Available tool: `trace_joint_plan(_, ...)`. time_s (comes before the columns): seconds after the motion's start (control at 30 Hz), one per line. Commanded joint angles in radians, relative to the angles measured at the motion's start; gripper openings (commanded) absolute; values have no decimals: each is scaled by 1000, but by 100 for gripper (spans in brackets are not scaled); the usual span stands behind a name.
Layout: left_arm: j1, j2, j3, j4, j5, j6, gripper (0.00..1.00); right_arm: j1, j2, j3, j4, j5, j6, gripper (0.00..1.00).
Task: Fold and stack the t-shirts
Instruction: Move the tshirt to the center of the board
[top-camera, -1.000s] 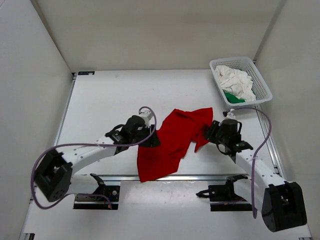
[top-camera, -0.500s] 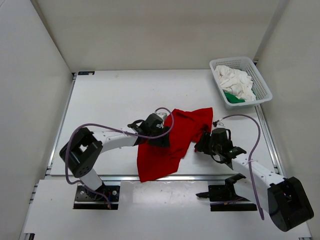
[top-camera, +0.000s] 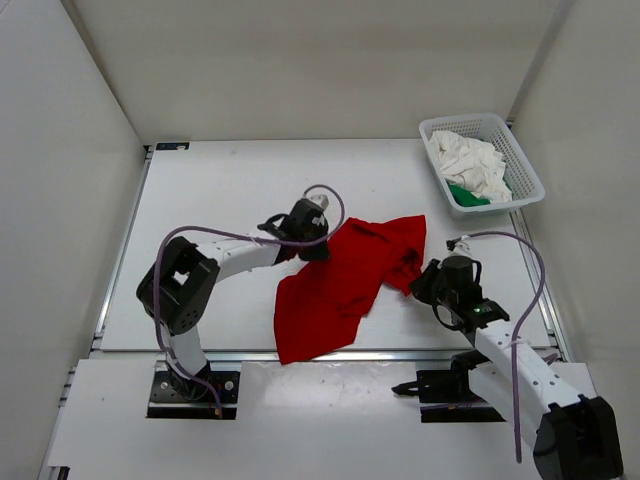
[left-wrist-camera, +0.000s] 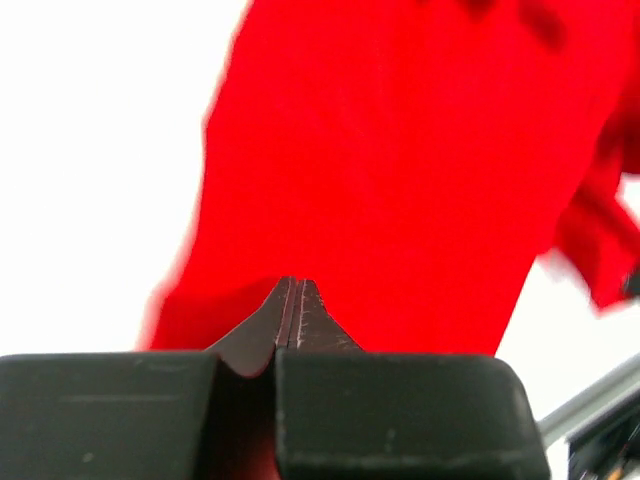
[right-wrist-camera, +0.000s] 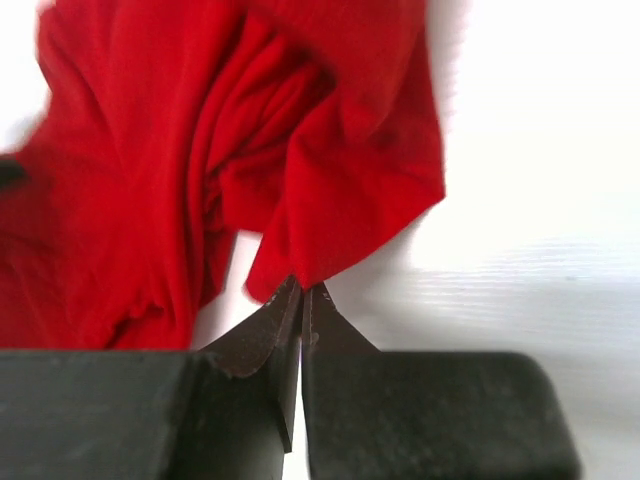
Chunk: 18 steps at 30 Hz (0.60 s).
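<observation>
The red t-shirt (top-camera: 340, 285) lies crumpled but mostly spread at the table's middle, its lower end reaching the near edge. At the shirt's upper left edge my left gripper (top-camera: 311, 247) is shut, and in the left wrist view its tips (left-wrist-camera: 293, 285) hover over the red t-shirt (left-wrist-camera: 400, 170). My right gripper (top-camera: 421, 283) is shut on a hanging corner at the shirt's right side; the right wrist view shows that corner of the red t-shirt (right-wrist-camera: 340, 190) pinched between its tips (right-wrist-camera: 303, 290). The white t-shirt (top-camera: 470, 163) and green t-shirt (top-camera: 467, 197) lie bunched in the basket.
A white mesh basket (top-camera: 524, 160) stands at the table's back right corner. White walls close in the table (top-camera: 220, 200) on the left, back and right. Purple cables loop over both arms.
Both grippers have closed from open. The left arm swung farther back along the shirt's left edge. The right gripper shifted slightly toward the near edge, with the shirt corner now in it.
</observation>
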Motion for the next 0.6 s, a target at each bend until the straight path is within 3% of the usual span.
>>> trace_joint_plan(0.0, 75, -5, 125, -11, -49, 35, 0, -42, -64, 13, -48, -26, -18, 0)
trace_joint_plan(0.17, 147, 39, 276, -148, 112, 95, 3, -54, -100, 16, -86, -5, -41, 0)
trace_joint_plan(0.23, 110, -36, 215, -174, -52, 160, 17, -68, -89, 7, -71, -35, -42, 0)
trace_joint_plan(0.27, 93, -84, 170, -173, -114, 159, 31, -74, -77, 7, -54, -52, -39, 0)
trace_joint_plan(0.3, 121, -127, 149, -150, -86, 164, 39, -72, -73, 4, -37, -58, -41, 0)
trace_joint_plan(0.43, 185, -133, 170, -266, -31, 216, 59, -68, -50, 15, -34, -63, -50, 0)
trace_joint_plan(0.5, 158, -72, 278, -391, -139, 289, 65, -83, -66, 15, -26, -76, -44, 0)
trace_joint_plan(0.57, 115, -42, 296, -484, -158, 365, 66, -86, -61, 13, -17, -87, -51, 0)
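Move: The left hand, fingers shut, is over the upper-left part of the red t-shirt; the shirt's middle is about 8 cm back, 8 cm to its right and 3 cm lower. The sleeve corner lies roughly 9 cm back and 22 cm right of that hand. The right hand has this corner in its fingertips, with the shirt's middle some 15 cm to its left, level fore and aft and about 4 cm below, and the basket about 30 cm ahead and 16 cm right. The right gripper keeps its pinch on the sleeve corner, almost in place, drifting only about a centimetre to the right. The left hand leaves the red cloth, swinging forward and up nearly 9 cm out, then turns left with a short pull back, its fingers opening to about two thirds and the wrist rolling some 10 degrees left side up. It finishes about 7 cm to the left and 6 cm higher, clear of the shirt. ##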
